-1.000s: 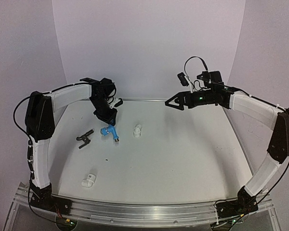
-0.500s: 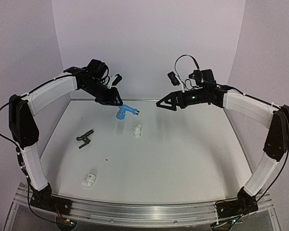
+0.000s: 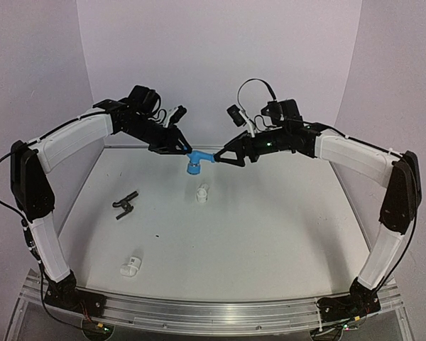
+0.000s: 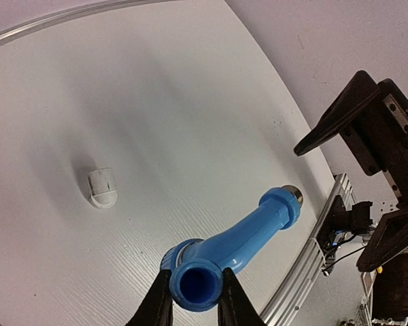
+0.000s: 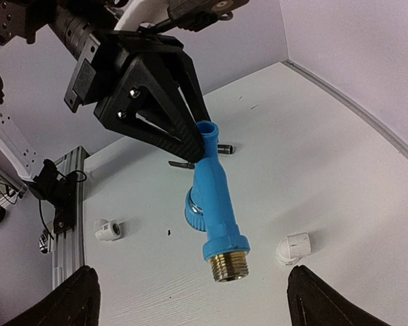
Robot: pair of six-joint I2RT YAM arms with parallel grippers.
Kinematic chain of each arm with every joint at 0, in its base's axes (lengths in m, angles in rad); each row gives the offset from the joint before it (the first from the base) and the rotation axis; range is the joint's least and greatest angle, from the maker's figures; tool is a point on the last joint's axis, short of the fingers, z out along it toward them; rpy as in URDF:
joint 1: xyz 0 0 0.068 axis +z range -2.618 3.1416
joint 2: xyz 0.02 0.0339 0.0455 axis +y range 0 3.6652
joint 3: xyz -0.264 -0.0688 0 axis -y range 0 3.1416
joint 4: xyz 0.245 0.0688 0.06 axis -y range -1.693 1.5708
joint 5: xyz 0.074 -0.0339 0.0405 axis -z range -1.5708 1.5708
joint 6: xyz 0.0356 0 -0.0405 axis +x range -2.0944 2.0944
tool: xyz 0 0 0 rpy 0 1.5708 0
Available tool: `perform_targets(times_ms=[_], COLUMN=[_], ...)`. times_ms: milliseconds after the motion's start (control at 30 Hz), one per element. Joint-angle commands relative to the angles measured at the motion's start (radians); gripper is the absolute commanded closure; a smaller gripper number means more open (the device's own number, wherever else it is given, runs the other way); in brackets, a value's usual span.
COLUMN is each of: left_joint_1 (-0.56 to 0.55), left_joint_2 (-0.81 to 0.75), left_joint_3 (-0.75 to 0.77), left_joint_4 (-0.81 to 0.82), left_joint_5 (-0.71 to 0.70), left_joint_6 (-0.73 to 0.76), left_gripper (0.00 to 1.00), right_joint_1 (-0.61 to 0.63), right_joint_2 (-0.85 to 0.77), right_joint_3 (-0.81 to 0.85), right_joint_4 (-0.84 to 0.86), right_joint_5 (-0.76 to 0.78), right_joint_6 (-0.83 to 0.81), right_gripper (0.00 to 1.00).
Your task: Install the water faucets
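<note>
The blue water faucet (image 3: 197, 160) hangs in the air above the back middle of the table. My left gripper (image 3: 186, 149) is shut on its open spout end (image 4: 192, 284), a finger on each side. The stem with its brass thread (image 5: 225, 264) points toward my right gripper (image 3: 221, 158). That gripper (image 5: 190, 288) is open, its fingertips (image 5: 78, 292) wide apart on either side of the threaded end without touching it. The ribbed knob (image 5: 192, 204) faces down toward the table.
One white pipe fitting (image 3: 202, 192) stands below the faucet, another (image 3: 130, 266) lies near the front left. A small black part (image 3: 126, 204) lies at the left. The aluminium rail (image 3: 199, 312) runs along the near edge.
My left gripper has lifted the faucet off the table and carried it right to the middle. My right gripper has moved left until its fingers flank the threaded end.
</note>
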Motion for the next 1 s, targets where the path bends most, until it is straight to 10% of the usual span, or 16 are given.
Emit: perform_targets(times_ms=[0, 767, 967], left_joint_1=[-0.010, -0.033, -0.031], left_joint_2=[-0.050, -0.060, -0.125], left_joint_3=[0.002, -0.005, -0.080], left_joint_4=[0.054, 0.069, 0.146], left_joint_5=[0.073, 0.119, 0.149], left_joint_6=[-0.004, 0.009, -0.004], left_gripper=[1.00, 1.00, 0.03], right_joint_1=[0.032, 0.058, 0.058], right_joint_2=[0.039, 0.058, 0.025], right_joint_3=[0.052, 0.088, 0.088], right_joint_4=[0.005, -0.026, -0.026], right_joint_5=[0.019, 0.042, 0.012], right_joint_6=[-0.039, -0.043, -0.033], right_gripper=[0.14, 1.00, 1.00])
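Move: The blue faucet hangs from the left fingers by its open end. Its threaded end lies about 4 cm to the right hand's left, 2 cm ahead and 3 cm below, and the open end about 12 cm left, 3 cm ahead, 3 cm below. A white elbow on the table is some 8 cm left, 6 cm ahead, 27 cm below. From the left hand, the threaded end is about 8 cm right, 1 cm back, at its height. Right hand eases 3 cm down-left and pinches the faucet's threaded end, brought 3 cm back-right by left, whose fingers then open. ##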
